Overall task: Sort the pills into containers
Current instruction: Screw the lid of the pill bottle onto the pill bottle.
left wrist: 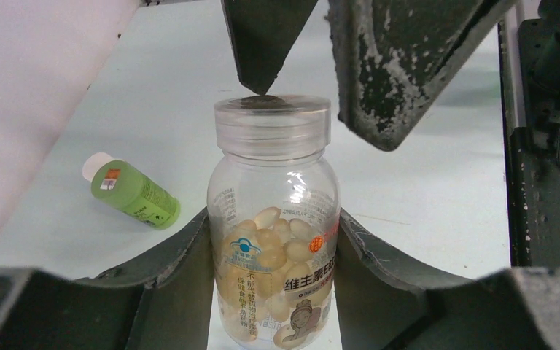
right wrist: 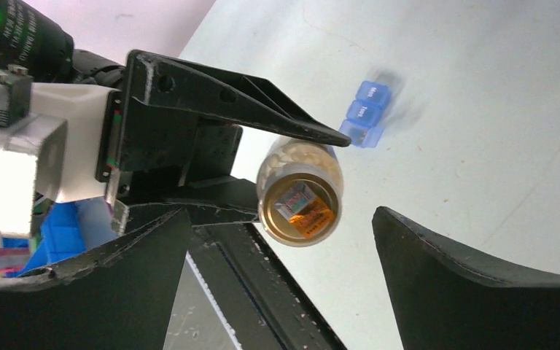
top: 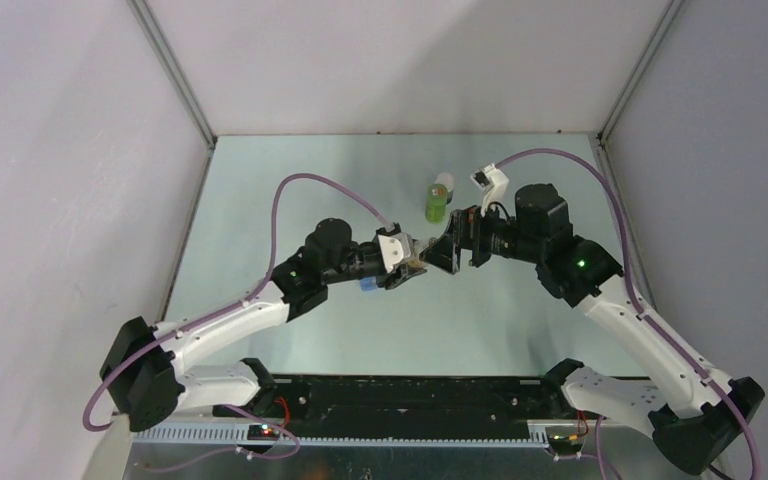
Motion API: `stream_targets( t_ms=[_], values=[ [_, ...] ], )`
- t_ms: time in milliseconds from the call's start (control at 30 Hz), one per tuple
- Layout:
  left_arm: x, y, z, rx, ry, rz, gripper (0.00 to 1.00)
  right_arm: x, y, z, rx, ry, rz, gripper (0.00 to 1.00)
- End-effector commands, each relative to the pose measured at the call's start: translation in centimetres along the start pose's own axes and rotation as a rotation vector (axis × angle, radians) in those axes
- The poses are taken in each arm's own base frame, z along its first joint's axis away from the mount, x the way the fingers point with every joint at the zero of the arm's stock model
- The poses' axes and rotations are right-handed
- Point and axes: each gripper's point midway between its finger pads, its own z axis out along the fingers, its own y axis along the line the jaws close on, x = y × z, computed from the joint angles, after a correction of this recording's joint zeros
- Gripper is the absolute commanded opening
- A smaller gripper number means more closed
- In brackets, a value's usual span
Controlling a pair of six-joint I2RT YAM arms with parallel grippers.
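A clear pill bottle (left wrist: pixel 273 240) holding pale capsules, with a clear cap (left wrist: pixel 272 124), is clamped between the fingers of my left gripper (left wrist: pixel 273 292), which is shut on its body. From above, the left gripper (top: pixel 410 268) holds the bottle (top: pixel 417 266) over the middle of the table. My right gripper (top: pixel 447 245) faces the cap end (right wrist: pixel 299 211) with its jaws spread wide. One of its fingertips (left wrist: pixel 262 65) sits at the cap's top. In the right wrist view the right gripper (right wrist: pixel 281 213) stands open around the cap without touching its sides.
A green bottle with a white cap (top: pixel 438 200) lies on the table behind the grippers, also seen in the left wrist view (left wrist: pixel 133 193). A blue pill organiser strip (right wrist: pixel 364 113) lies on the table beyond the bottle. From above, the strip shows under the left wrist.
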Motion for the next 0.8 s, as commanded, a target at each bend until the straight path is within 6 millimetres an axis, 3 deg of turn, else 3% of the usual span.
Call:
stream_targets(
  t_ms=[0, 300, 467, 700, 767],
  values=[
    [-2.5, -0.4, 0.0, 0.026, -0.094, 0.012, 0.00, -0.9, -0.4, -1.4, 0.044, -0.027, -0.132, 0.99],
    [-3.1, -1.9, -0.3, 0.126, -0.089, 0.002, 0.00, -0.1, 1.3, -2.4, -0.084, -0.002, -0.363, 0.92],
    [-3.5, -2.1, -0.3, 0.155, -0.088, 0.014, 0.00, -0.5, 2.0, -2.1, -0.129, -0.002, -0.349, 0.77],
    [-3.8, -2.2, -0.5, 0.167, -0.098, 0.023, 0.00, -0.8, 0.5, -0.8, -0.066, 0.010, -0.299, 0.68],
    [-3.8, -2.2, -0.5, 0.167, -0.100, 0.023, 0.00, -1.2, -0.2, -0.3, -0.023, -0.004, -0.256, 0.54]
  ],
)
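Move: The lid on the pill bottle sits just off the open right fingertips: about 1 cm ahead of the right hand, 1 cm to its left and 2 cm below. From the left hand, which grips the bottle's body, the lid is level in depth, some 4 cm to the right and 4 cm up. On the table, the blue pillbox lies roughly 11 cm ahead, 12 cm left and 28 cm below the right hand; the green bottle, 27 cm ahead, 3 cm right and 24 cm below. Wind the open right gripper back about 15 degrees, counter-clockwise as seen along its fingers towards the lid, while easing it back and then down some 1 cm each, and start closing its fingers around the lid from wide open to about two thirds. Keep the left grip on the bottle and draw it back about 3 cm, swinging slightly clockwise, to bring the lid between the right fingers. ##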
